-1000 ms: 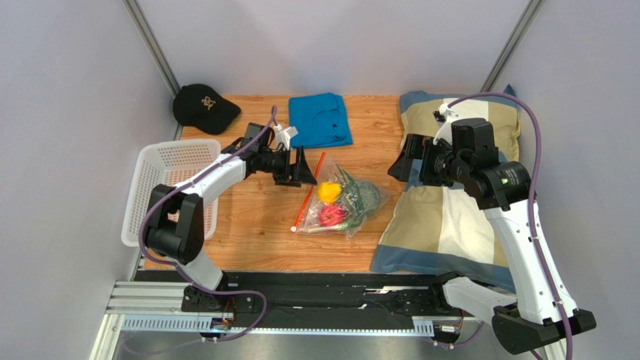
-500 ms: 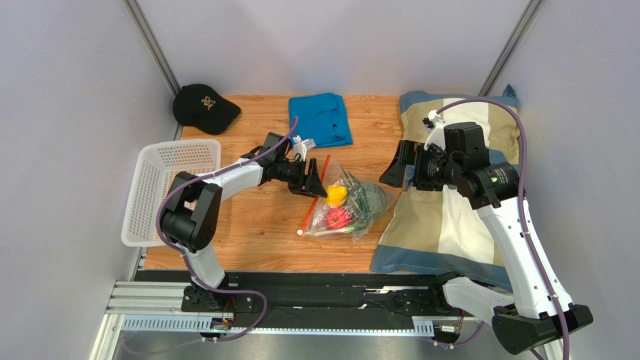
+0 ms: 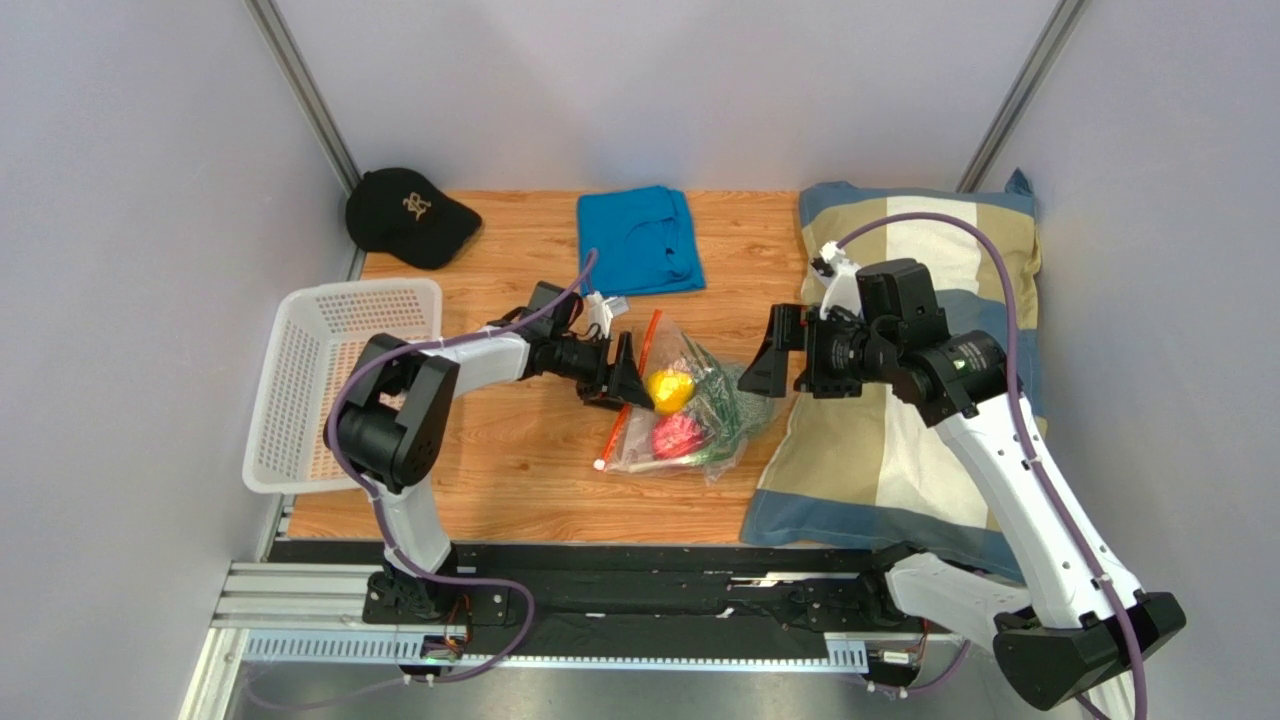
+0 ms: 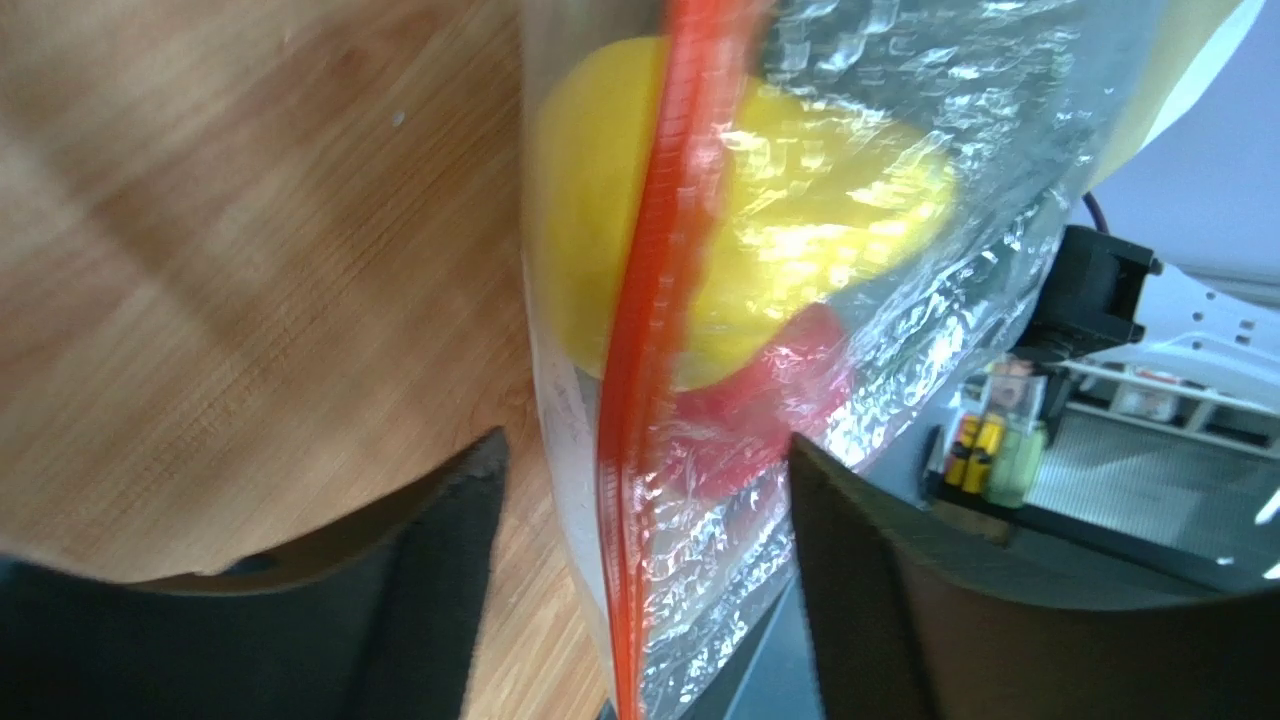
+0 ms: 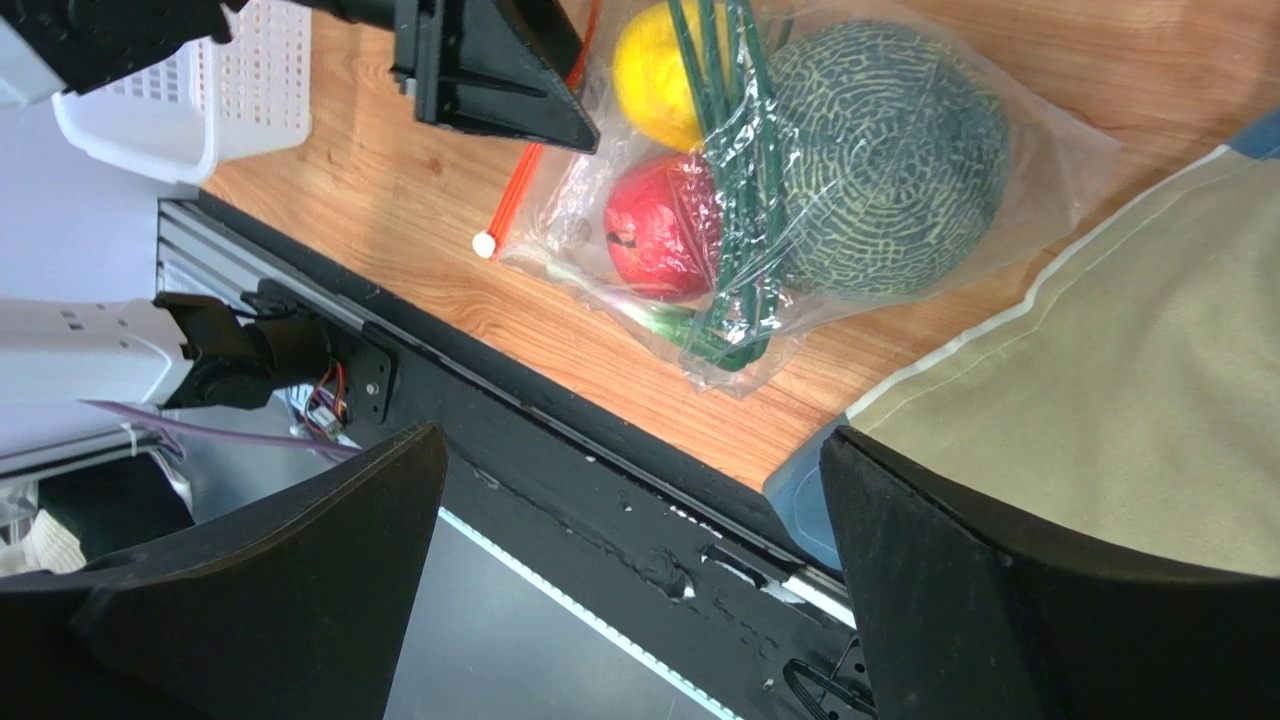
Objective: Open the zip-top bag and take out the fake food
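The zip-top bag (image 3: 706,402) lies on the wooden table with its orange-red zip strip (image 3: 628,387) facing left and its white slider (image 5: 483,243) at the near end. Inside it are the fake food pieces: a yellow fruit (image 5: 646,68), a red fruit (image 5: 661,225) and a grey-green ball (image 5: 887,150) with green stems. My left gripper (image 4: 643,450) is open, and the zip strip (image 4: 646,375) runs between its fingers (image 4: 436,570) with a gap on each side. My right gripper (image 5: 631,443) hangs open just right of the bag, holding nothing.
A white basket (image 3: 338,375) overhangs the table's left edge. A black cap (image 3: 406,213) and a folded blue cloth (image 3: 639,237) lie at the back. A pillow (image 3: 917,420) covers the right side, close to the bag. A black rail (image 5: 601,450) runs along the near edge.
My left gripper has moved right and down until it straddles the zip strip, nudging the bag slightly. My right arm has swung left toward the bag, still open.
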{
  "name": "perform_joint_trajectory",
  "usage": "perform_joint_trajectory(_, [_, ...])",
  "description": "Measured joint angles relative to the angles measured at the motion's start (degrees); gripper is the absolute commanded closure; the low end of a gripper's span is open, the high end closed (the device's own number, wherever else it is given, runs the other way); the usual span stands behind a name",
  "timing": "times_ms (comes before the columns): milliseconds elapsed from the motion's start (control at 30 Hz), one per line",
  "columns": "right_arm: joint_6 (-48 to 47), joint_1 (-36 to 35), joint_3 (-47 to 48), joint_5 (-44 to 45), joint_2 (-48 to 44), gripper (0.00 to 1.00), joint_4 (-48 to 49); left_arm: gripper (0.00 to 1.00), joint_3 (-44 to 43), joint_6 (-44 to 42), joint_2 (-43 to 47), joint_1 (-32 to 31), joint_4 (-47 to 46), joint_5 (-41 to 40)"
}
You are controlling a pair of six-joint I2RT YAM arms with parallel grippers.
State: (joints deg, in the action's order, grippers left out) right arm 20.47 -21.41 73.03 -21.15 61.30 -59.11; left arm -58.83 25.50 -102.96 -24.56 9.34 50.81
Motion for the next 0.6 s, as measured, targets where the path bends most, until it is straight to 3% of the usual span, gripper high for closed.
perform_joint_trajectory(100, [0.00,-1.49,-0.76,0.02,-0.04,0.00,0.52,0.64,0.98,1.75,-1.42,0.02,-1.07,1.01])
perform_joint_trajectory(167, [-0.02,-2.84,-1.68,0.24,-0.26,0.00,1.31,0.92,1.07,3.19,-1.36,0.02,-2.45,1.81])
perform_joint_trajectory(200, [-0.13,-3.91,-2.32,0.85,-0.44,0.00,1.92,1.00,1.07,4.09,-1.31,0.02,-3.15,2.10])
perform_joint_trajectory(400, [-3.13,-19.04,-7.76,11.52,-1.68,0.00,8.24,1.00,1.07,13.42,1.51,0.00,-3.06,1.68])
perform_joint_trajectory(600, [-8.48,-34.64,-18.16,25.18,-5.42,0.00,21.07,1.00,0.44,23.34,14.64,-0.22,5.92,-4.31])
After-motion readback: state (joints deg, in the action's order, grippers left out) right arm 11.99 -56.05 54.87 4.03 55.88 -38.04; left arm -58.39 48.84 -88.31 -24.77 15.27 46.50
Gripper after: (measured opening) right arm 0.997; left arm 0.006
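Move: The bag's zip strip lies almost between my left fingertips, about 1 cm to their right, 1 cm ahead and 1 cm lower. From that hand the yellow pepper is some 5 cm right and 2 cm ahead, and the red apple 5 cm right and 3 cm back. My right hand has the white slider about 20 cm to its left, 2 cm back and 22 cm below; the apple is 10 cm left, 2 cm ahead and 20 cm down. I shut my left fingers on the middle of the zip strip, pinching it after a dip of about a centimetre, then lift it some 9 cm, faster and faster, with the wrist turning counter-clockwise. My right hand, wide open, meanwhile sweeps about 7 cm left, sinking and drawing back, and turns some 30 degrees as it nears the slider end. ##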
